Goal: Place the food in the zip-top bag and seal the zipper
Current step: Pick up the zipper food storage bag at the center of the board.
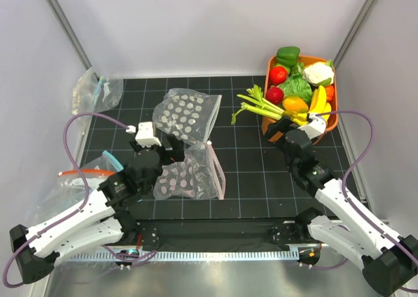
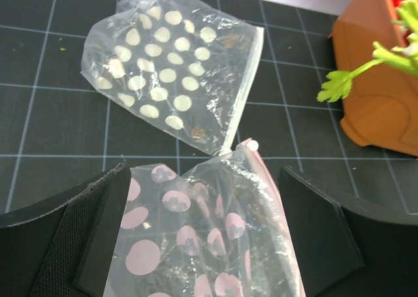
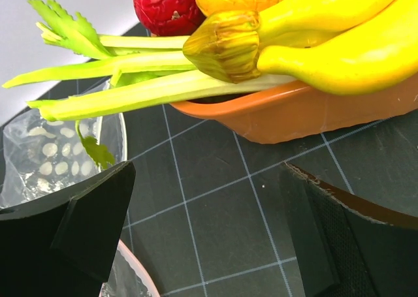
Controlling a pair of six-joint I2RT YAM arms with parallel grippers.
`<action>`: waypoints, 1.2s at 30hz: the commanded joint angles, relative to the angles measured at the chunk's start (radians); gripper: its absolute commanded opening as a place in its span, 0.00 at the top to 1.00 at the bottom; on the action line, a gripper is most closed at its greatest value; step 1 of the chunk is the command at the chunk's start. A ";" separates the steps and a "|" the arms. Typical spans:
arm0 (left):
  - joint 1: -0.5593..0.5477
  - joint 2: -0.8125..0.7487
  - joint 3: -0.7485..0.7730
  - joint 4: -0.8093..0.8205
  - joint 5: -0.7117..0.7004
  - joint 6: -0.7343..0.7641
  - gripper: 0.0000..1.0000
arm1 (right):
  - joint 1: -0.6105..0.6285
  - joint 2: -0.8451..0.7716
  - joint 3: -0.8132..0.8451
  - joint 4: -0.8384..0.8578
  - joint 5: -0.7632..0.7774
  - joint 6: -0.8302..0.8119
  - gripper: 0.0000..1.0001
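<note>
The dotted zip-top bag [image 1: 189, 173] lies on the mat with its pale pink zipper [image 1: 217, 173] along its right edge. My left gripper [image 1: 172, 149] is open high over it. In the left wrist view the bag [image 2: 196, 232] sits between the wide-apart fingers, the zipper [image 2: 271, 186] by the right one. My right gripper [image 1: 279, 132] is open and empty over bare mat [image 3: 208, 179], just short of the orange basket [image 3: 307, 111]. The banana bunch [image 1: 319, 101] [image 3: 339, 29], a red fruit [image 1: 275, 94] [image 3: 166, 6] and the lettuce [image 1: 297, 87] lie in the basket.
A second dotted bag [image 1: 186, 111] [image 2: 173, 68] lies just beyond the first. Celery [image 1: 258, 104] [image 3: 150, 88] sticks out left over the basket rim [image 1: 269, 124]. Cauliflower [image 1: 317, 72] and a green pepper [image 1: 287, 54] are in the basket. Plain bags [image 1: 98, 88] [image 1: 78, 179] lie at the left.
</note>
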 commanded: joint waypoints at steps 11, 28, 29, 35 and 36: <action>-0.003 0.048 0.161 -0.339 -0.103 -0.078 0.00 | 0.004 -0.028 0.019 0.028 0.052 -0.010 0.00; -0.003 0.089 0.015 -0.429 0.252 -0.199 0.07 | 0.004 -0.010 0.034 0.008 0.048 -0.004 0.00; -0.003 0.111 0.015 -0.402 0.282 -0.186 0.19 | 0.004 -0.007 0.036 0.008 0.048 -0.004 0.00; 0.006 0.249 0.087 -0.330 0.230 -0.124 1.00 | 0.002 -0.004 0.042 -0.002 0.055 -0.004 0.00; 0.011 0.261 0.096 -0.314 0.229 -0.108 1.00 | 0.004 -0.005 0.042 -0.003 0.056 -0.005 0.00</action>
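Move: The pink-zip bag's middle is about 3 cm back and 5 cm to the right of the left gripper, some 13 cm below it. At that same low level, the white-zip bag lies about 19 cm ahead and 2 cm right, and the orange-zip bag roughly 31 cm left and 6 cm back. From the right gripper, the pink-zip bag is about 9 cm back, 34 cm left and 11 cm down. Bring the open left gripper down onto the pink-zip bag: after a short swing of about 3 cm left, lower it some 13 cm while drawing back about 5 cm and returning right, tipping the fingers down by about 30 degrees. Over the last stretch, still sinking, shut them fully and pinch the film left of the bag's middle. ##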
